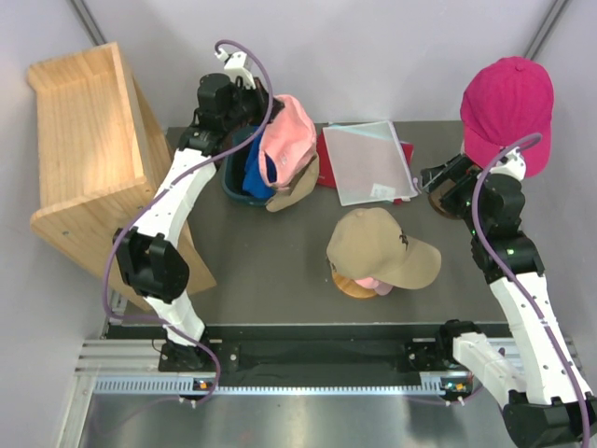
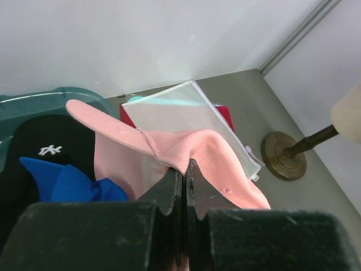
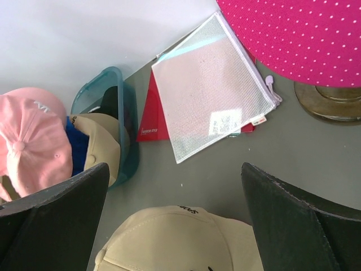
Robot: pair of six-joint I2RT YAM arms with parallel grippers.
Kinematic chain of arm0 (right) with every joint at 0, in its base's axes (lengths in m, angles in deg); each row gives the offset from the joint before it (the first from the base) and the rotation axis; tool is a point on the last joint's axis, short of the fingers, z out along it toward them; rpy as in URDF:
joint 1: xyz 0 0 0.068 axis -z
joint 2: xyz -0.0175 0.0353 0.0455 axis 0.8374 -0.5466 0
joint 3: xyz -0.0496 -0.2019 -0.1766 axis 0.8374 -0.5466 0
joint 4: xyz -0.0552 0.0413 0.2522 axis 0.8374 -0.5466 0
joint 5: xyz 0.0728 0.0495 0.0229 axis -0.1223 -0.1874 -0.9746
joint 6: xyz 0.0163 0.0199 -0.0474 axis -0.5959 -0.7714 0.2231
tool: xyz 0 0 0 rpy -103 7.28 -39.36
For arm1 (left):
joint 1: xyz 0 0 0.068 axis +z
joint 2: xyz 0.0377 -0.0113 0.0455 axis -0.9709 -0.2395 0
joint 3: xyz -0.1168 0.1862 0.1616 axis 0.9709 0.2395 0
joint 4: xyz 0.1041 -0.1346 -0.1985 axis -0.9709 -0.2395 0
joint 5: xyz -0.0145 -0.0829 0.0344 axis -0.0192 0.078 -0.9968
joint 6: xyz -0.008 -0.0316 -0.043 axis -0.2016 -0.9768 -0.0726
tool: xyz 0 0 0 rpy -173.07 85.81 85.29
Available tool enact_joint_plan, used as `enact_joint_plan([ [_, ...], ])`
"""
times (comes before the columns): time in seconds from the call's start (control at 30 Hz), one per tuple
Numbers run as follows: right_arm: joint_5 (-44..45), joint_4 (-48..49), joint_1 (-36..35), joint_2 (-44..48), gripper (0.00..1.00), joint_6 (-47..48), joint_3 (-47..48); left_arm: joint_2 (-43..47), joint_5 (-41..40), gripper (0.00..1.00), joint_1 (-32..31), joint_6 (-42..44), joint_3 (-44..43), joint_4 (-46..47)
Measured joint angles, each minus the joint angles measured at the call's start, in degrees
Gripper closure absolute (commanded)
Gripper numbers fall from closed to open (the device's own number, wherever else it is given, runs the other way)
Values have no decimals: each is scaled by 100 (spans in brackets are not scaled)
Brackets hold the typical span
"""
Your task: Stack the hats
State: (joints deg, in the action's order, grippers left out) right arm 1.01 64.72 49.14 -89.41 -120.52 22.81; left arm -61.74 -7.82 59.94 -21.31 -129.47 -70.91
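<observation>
My left gripper (image 2: pixel 185 169) is shut on the fabric of a light pink cap (image 2: pixel 208 152) and holds it up over the teal bin (image 1: pixel 233 193). In the top view that gripper (image 1: pixel 264 129) sits at the back left, beside the pink cap (image 1: pixel 289 135). A bright blue cap (image 2: pixel 67 180), a black cap (image 2: pixel 51 147) and a tan cap (image 3: pixel 101 141) lie in the bin. Another tan cap (image 1: pixel 382 247) rests mid-table on a round wooden stand (image 1: pixel 353 286). A magenta cap (image 1: pixel 508 103) sits on the mannequin head. My right gripper (image 3: pixel 175 209) is open and empty, near the magenta cap.
A mesh zip pouch (image 1: pixel 368 161) lies over a red booklet (image 3: pixel 148 121) at the back centre. The mannequin's round brass base (image 2: pixel 284 155) stands at the back right. A wooden crate (image 1: pixel 89 140) leans at the table's left edge.
</observation>
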Motion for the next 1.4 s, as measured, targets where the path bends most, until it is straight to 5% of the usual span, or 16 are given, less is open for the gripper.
enact_joint_plan([
  [0.63, -378, 232, 33, -26, 0, -50, 96, -157, 1661, 100, 2, -1233, -817, 1025],
  [0.97, -3176, 3163, 90, -960, 0, -1145, 302, -157, 3818, 100, 2, -3543, -1591, 2815],
  [1.13, -4146, 3891, 92, -1353, 0, -1517, 686, -210, 4612, 100, -101, -4631, -1847, 3436],
  [1.4, -5366, 4959, 92, -1318, 0, -1882, 960, -793, 5565, 100, -1333, -5825, -2765, 3790],
])
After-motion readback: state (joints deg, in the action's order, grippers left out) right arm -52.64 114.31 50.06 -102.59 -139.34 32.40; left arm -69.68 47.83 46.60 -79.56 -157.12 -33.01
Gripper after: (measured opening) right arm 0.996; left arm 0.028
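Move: Some 29 cm back from the left hand, 21 cm to its right and 18 cm lower sits the tan hat on the small stand, where the held pink hat is going. The bin is 7 cm back of this hand, 7 cm left and 30 cm below. For the right hand the pink hat hangs about 14 cm ahead and 32 cm left, nearly level; the stacked tan hat is 11 cm back and 12 cm left, the magenta hat 11 cm ahead and 14 cm right. Swinging the still-pinched pink hat up and out from above the bin, the left hand rises about 20 cm, then also sweeps back some 27 cm and to the right towards the right hand, turning clockwise about 75 degrees. The right hand waits, then rises and goes left to meet the pink hat, swivelling counter-clockwise and tipping up, its fingers wide open. ##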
